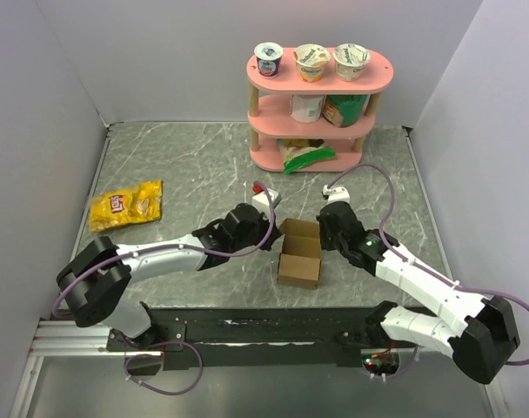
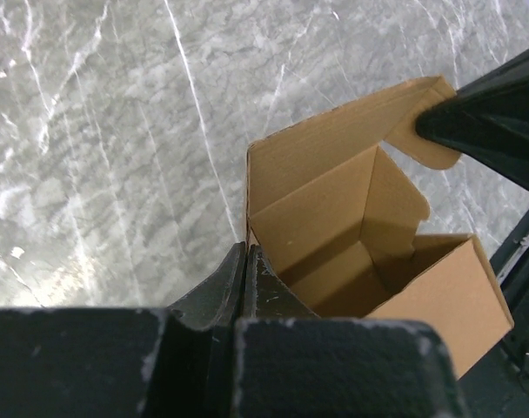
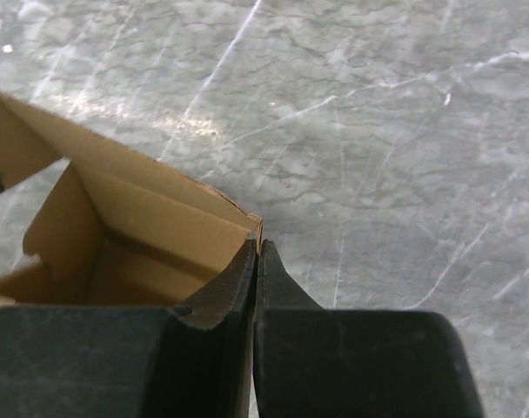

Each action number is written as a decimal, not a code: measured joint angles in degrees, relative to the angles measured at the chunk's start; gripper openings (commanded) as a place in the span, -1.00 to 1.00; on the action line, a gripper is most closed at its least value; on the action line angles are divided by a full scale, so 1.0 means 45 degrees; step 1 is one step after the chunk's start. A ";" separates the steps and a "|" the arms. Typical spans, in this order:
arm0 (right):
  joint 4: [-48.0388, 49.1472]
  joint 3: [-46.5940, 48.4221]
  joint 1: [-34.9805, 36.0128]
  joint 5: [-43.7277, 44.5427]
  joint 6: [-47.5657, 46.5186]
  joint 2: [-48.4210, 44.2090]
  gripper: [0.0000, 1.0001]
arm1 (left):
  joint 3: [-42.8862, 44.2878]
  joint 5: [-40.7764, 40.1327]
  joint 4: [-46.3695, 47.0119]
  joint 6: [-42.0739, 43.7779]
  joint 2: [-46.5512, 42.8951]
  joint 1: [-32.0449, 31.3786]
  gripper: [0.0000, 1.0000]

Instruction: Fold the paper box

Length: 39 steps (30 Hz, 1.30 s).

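The paper box (image 1: pixel 299 254) is plain brown cardboard, half-formed and open at the top, standing on the marble table between both arms. My left gripper (image 1: pixel 278 237) is at its left wall; in the left wrist view the gripper (image 2: pixel 246 247) is shut, pinching the upright edge of the box (image 2: pixel 334 209). My right gripper (image 1: pixel 322 233) is at the box's right side; in the right wrist view it (image 3: pixel 259 243) is shut on the corner of the box's wall (image 3: pixel 134 213). The right gripper's dark fingers (image 2: pixel 473 113) also show on the rounded flap in the left wrist view.
A pink three-tier shelf (image 1: pixel 310 96) with yogurt cups and packets stands at the back. A yellow snack bag (image 1: pixel 125 205) lies at the left. White walls close in both sides, and a metal rail (image 1: pixel 73 340) runs along the near edge.
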 measured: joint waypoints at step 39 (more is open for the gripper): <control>0.3915 -0.1326 -0.0092 -0.3118 -0.3959 -0.1044 0.10 | 0.1141 0.4498 -0.0427 0.4211 -0.1423 0.1540 0.82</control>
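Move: The closed left fingers are at the free left tab of the paper box's raised far flap, practically at the fingertips. The box's body lies some 6 cm to the right of them, about 4 cm back and 7 cm below. The flap's right corner stands about 12 cm right of the left hand, level in reach, and is already pinched by the right hand; from that hand the body is about 6 cm left, 4 cm back and 6 cm down. The left hand first draws back about 4 cm with the left tab between its shut fingers, then opens wide and lets the tab go, climbing some 8 cm and coming forward again to hover open above the flap's left end, its wrist turning clockwise and tipping up. The right hand keeps its pinch on the flap's right corner, at first nearly still, then carries that corner to the left and a little up, turning counter-clockwise about 20 degrees. ##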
